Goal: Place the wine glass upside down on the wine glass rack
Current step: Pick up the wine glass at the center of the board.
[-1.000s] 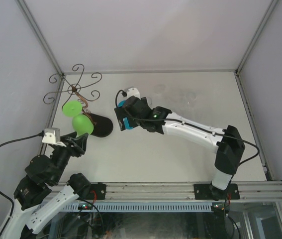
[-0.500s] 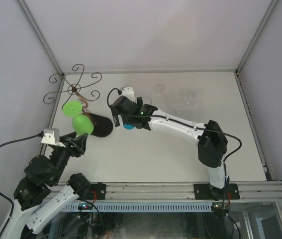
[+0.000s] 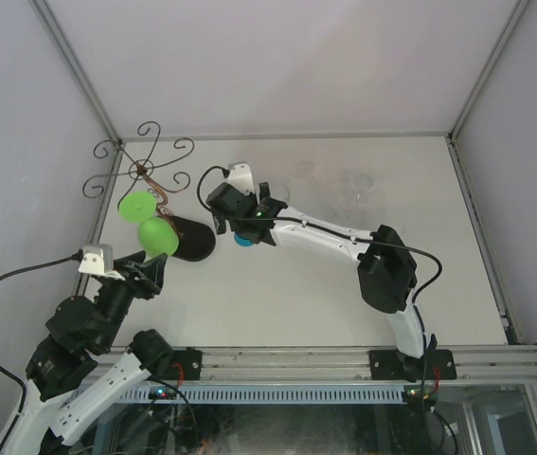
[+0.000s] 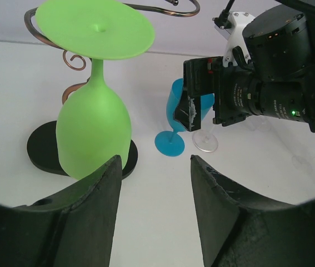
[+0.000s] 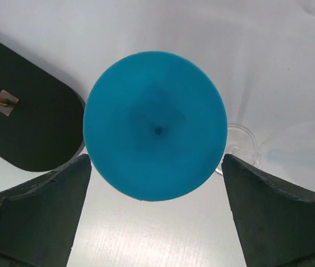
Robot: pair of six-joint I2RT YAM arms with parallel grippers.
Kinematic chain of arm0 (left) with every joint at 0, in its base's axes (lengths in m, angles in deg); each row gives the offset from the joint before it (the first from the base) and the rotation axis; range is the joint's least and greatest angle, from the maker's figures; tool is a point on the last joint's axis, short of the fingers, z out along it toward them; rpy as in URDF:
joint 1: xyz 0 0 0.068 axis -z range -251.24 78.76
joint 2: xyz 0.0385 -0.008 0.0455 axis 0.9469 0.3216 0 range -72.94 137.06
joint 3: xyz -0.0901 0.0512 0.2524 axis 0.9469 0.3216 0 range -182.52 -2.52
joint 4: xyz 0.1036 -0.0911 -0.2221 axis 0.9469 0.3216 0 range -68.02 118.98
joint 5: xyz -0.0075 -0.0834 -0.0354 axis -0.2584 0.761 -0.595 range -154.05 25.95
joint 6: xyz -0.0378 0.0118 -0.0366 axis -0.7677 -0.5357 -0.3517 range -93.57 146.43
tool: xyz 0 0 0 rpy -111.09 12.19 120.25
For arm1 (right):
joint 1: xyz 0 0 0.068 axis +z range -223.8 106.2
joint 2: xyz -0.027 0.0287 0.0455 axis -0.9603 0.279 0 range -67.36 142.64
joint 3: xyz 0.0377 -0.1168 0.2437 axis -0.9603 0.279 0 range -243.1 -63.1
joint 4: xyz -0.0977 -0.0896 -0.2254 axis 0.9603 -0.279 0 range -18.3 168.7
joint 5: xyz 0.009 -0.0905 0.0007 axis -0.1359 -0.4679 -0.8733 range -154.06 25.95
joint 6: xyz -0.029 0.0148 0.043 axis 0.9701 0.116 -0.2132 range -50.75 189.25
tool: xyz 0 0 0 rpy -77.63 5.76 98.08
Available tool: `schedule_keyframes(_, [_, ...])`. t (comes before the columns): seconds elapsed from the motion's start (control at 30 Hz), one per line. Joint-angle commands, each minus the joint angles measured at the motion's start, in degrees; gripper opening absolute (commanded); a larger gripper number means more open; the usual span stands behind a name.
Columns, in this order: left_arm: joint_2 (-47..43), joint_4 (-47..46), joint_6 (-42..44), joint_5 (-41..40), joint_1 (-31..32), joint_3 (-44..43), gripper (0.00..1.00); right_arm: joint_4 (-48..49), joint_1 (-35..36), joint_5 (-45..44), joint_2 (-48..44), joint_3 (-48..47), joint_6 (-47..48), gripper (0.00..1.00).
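The wine glass rack (image 3: 140, 171) stands at the back left on its black oval base (image 3: 192, 239). A green wine glass (image 4: 93, 133) hangs upside down on it, foot up. A blue wine glass (image 5: 157, 130) stands upright on the table just right of the base (image 5: 24, 122). My right gripper (image 5: 155, 161) reaches toward it at a slant, open, one finger on each side of the bowl without touching. In the top view that right gripper (image 3: 238, 216) covers most of the blue glass (image 3: 242, 239). My left gripper (image 4: 154, 167) is open and empty, near the green glass.
A clear glass foot (image 5: 240, 144) rests right beside the blue glass. Faint clear glasses (image 3: 361, 185) stand further back on the white table. Grey walls close in the left, right and rear. The rack's scroll arms (image 4: 163, 8) reach out over the green glass.
The right arm has swung its elbow left and brought its gripper to the blue glass. The left arm and green glass have not moved.
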Motion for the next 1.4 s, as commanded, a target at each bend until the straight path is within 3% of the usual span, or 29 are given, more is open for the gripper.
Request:
schedule_keyframes(0.0, [0.0, -1.9, 0.3, -0.1, -0.4, 0.4, 0.57, 3.1, -0.9, -2.3, 0.8, -3.0, -1.2, 1.0])
schedule_keyframes(0.4, [0.3, -2.2, 0.5, 0.6, -1.0, 0.4, 0.56, 5.2, -1.5, -2.5, 4.0, -6.3, 1.4, 0.99])
schedule_keyframes(1.03, [-0.4, -2.2, 0.5, 0.6, -2.0, 0.6, 0.56, 8.1, 0.0, -2.6, -0.3, -1.8, 5.3, 0.74])
schedule_keyframes(1.37, [-1.1, -2.2, 0.2, 0.4, -2.0, 0.6, 0.56, 8.1, 2.9, -4.4, -5.6, 1.1, 7.3, 0.71])
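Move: The blue wine glass stands between the right hand's open fingers, its middle about 3 cm ahead, 1 cm left and some 5 cm below. The clear glass is around 8 cm right and 4 cm ahead; the rack's black base lies 18 cm left, 3 cm ahead and 12 cm below. From the left hand, the blue glass is roughly 22 cm ahead, 17 cm right and 19 cm below. The blue glass's bowl is taken from both sides by the right hand, which slides forward about 2.5 cm around it and slightly left, stops and closes its fingers until they pinch the bowl. Still pinching, it then eases back some 2 cm towards the base, only just starting to rise, fingers tipped up about 5 degrees. ##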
